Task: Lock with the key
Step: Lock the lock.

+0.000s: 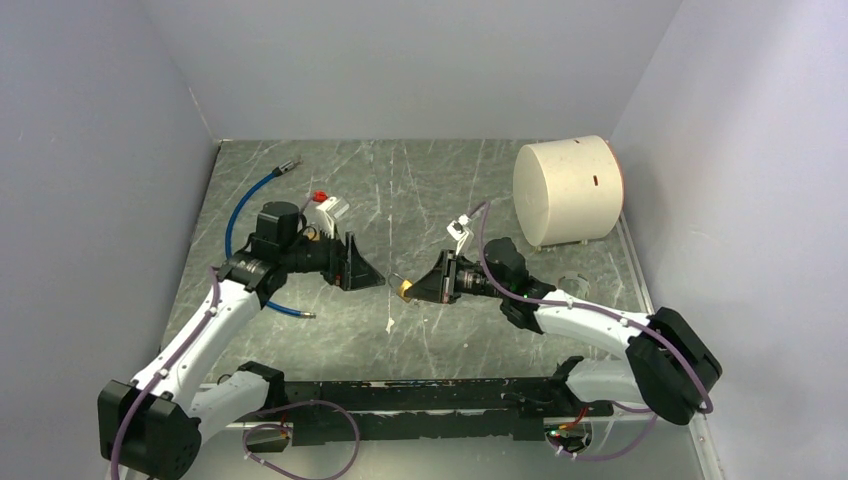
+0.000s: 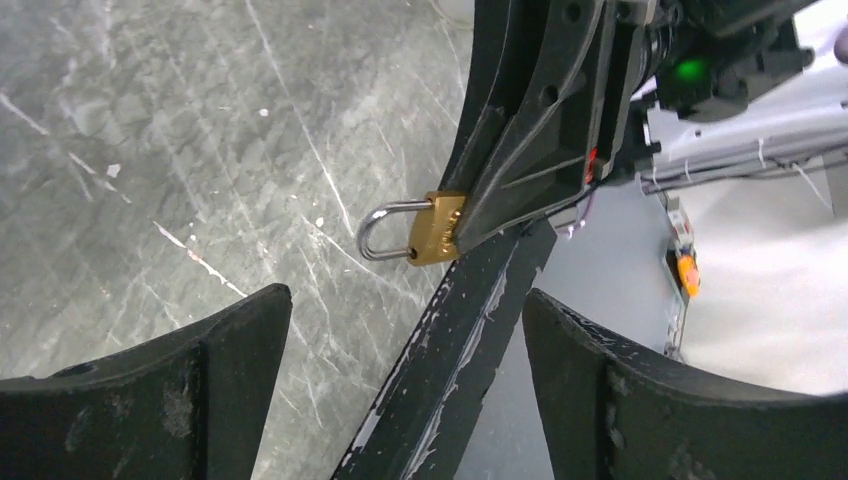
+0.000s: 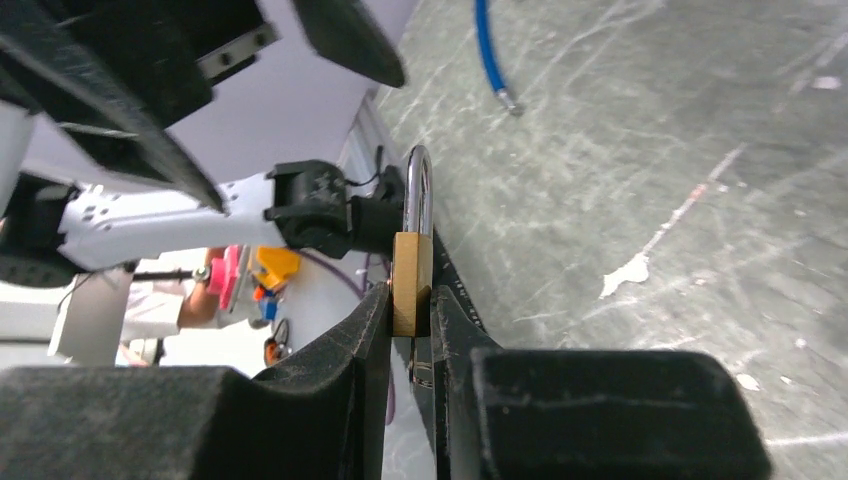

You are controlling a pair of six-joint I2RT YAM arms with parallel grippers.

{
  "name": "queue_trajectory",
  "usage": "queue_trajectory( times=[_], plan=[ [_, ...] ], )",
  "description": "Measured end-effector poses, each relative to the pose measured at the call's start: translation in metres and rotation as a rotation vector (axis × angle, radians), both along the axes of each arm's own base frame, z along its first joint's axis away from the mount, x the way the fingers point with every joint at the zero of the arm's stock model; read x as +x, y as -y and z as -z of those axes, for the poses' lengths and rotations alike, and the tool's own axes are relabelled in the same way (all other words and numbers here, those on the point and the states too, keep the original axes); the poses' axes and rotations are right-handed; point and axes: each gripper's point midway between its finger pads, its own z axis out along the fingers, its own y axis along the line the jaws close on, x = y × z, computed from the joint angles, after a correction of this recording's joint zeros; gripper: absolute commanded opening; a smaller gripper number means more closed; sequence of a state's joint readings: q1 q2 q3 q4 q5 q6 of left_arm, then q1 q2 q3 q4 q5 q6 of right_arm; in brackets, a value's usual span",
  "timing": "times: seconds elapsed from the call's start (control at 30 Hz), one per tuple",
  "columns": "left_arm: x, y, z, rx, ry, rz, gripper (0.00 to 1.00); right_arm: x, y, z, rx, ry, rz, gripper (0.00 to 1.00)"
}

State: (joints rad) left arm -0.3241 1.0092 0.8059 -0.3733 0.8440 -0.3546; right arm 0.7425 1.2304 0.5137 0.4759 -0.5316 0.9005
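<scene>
A small brass padlock [image 1: 405, 290] with a steel shackle is held above the table near the middle. My right gripper [image 1: 412, 289] is shut on its body, one finger on each flat side. In the right wrist view the padlock [image 3: 411, 280] stands upright between the pads of the right gripper [image 3: 410, 305], shackle sticking out past the tips. My left gripper [image 1: 368, 268] faces it from the left, a short gap away, open and empty. The left wrist view shows the padlock [image 2: 438, 228] ahead of the left gripper [image 2: 405, 295], shackle pointing left. I cannot make out the key.
A large white cylinder [image 1: 567, 190] lies at the back right. A blue cable [image 1: 245, 200] curves along the left side behind my left arm. A black rail [image 1: 420, 395] runs along the near edge.
</scene>
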Motion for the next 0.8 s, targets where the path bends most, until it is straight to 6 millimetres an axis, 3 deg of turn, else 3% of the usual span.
queue_trajectory(
  times=[0.3,0.5,0.77,0.8],
  plan=[
    [-0.025,0.013,-0.005,-0.122,0.031,0.208,0.57,-0.020,-0.007,-0.037,0.138,0.056,-0.133,0.00],
    [-0.034,0.017,-0.004,-0.173,-0.026,0.298,0.34,-0.026,-0.010,-0.047,0.186,0.062,-0.177,0.00],
    [-0.037,0.019,-0.013,-0.212,-0.017,0.335,0.25,-0.028,-0.014,-0.049,0.221,0.039,-0.212,0.00],
    [-0.037,0.020,-0.015,-0.216,-0.011,0.337,0.20,-0.029,-0.014,-0.049,0.224,0.040,-0.215,0.00]
  ],
)
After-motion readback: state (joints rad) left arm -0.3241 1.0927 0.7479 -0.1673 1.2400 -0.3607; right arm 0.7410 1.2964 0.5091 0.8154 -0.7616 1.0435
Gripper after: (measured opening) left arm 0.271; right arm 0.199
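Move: The padlock, held at the right fingertips with its shackle facing the left gripper, lies about 5 cm right of the left hand, 1 cm back and 4 cm below. From the right hand, the left gripper's gap is some 8 cm left, 2 cm ahead and 4 cm up. The blue hose end lies 14 cm left of the left hand and 4 cm ahead, and the white patch 2 cm left and 3 cm ahead, both some 20 cm below. The right hand keeps its grip on the padlock and carries it up about 5 cm and back 3 cm, easing slightly left towards the left gripper, while its fingers tip upward and swing counter-clockwise by some 10 degrees each. Meanwhile the left hand draws back about 4 cm and 2 cm right, rises a little late on, turns some 20 degrees clockwise while its fingers tip up, and closes them from wide open to a narrow gap around the shackle. ##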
